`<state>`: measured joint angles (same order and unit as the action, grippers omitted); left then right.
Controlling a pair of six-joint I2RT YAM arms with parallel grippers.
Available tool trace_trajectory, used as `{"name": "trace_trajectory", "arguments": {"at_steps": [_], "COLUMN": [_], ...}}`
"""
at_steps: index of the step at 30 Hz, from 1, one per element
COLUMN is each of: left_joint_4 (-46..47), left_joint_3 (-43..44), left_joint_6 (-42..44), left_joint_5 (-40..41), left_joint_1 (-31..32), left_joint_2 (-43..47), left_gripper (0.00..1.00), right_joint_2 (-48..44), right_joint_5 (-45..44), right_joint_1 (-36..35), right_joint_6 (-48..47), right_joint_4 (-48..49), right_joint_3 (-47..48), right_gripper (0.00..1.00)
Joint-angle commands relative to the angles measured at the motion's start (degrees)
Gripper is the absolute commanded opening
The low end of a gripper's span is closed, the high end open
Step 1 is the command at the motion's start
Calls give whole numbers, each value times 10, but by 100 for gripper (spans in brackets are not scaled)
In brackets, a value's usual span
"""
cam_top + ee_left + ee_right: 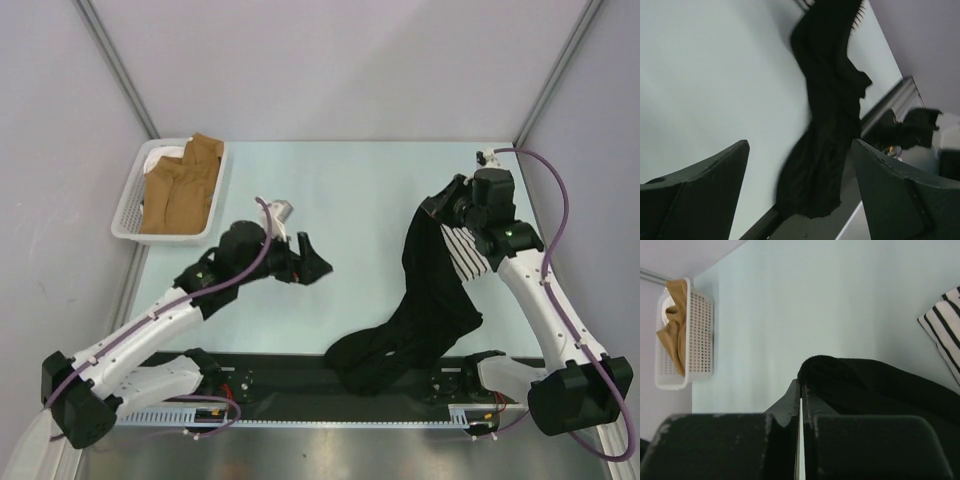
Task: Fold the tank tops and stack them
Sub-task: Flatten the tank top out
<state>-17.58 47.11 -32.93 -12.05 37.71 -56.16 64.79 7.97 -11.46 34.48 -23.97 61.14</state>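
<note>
The black tank top (425,300) hangs as a long bunched strip from my right gripper (440,205), which is shut on its upper end. Its lower end (375,362) lies crumpled over the table's near edge. In the right wrist view the jaws (801,384) are pinched together with black cloth (880,385) at their tips. The striped tank top (463,250) lies on the table to the right of the black one's upper part, partly covered; a corner of it (945,330) shows. My left gripper (312,262) hovers open and empty left of the black top (830,125), which is apart from its fingers (725,170).
A white basket (128,205) with brown cloth (180,190) in it stands at the back left corner, also seen as the basket (700,335) in the right wrist view. The black arm-base rail (280,385) runs along the near edge. Grey walls close in the table.
</note>
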Motion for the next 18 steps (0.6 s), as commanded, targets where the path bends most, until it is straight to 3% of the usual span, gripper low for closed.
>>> {"name": "trace_trajectory", "arguments": {"at_steps": [1,7,13,18], "left_joint_4": [141,160,110,76], "left_joint_3": [-15,71,233,352], "left_joint_6": [22,51,50,16], "left_joint_5": [50,85,143,125], "left_joint_1": [95,239,336,352], "left_joint_2": [1,-181,-363,-501], "left_gripper": [88,61,69,63], "right_joint_2": [-10,0,-7,-14], "right_joint_5": [-8,-10,5,17], "right_joint_1": [21,41,65,79], "right_joint_6": [1,2,-7,-11], "right_joint_4": [44,37,27,23], "right_joint_3": [25,19,13,13], "right_gripper": [0,0,0,0]}}
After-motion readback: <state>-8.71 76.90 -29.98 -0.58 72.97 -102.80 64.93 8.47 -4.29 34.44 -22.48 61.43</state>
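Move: Some 21 cm to the right of the open left hand, about 5 cm back and 18 cm below, lies the middle of the black tank top's loose spread, its lower end over the near table edge. The folded striped tank top is about 39 cm right and 14 cm ahead of the left hand. The shut right hand holds the black one's top corner; the loose spread lies about 19 cm back, 5 cm left and 22 cm below it, the striped one 12 cm right and 2 cm ahead. Sweeping to the right about 25 cm, the left hand also draws back some 9 cm and, after a level start, sinks towards the loose black cloth, swinging clockwise some 25 degrees while its fingers narrow partway but stay open. The right hand keeps its pinch on the upper corner and eases about 4 cm to the right. ##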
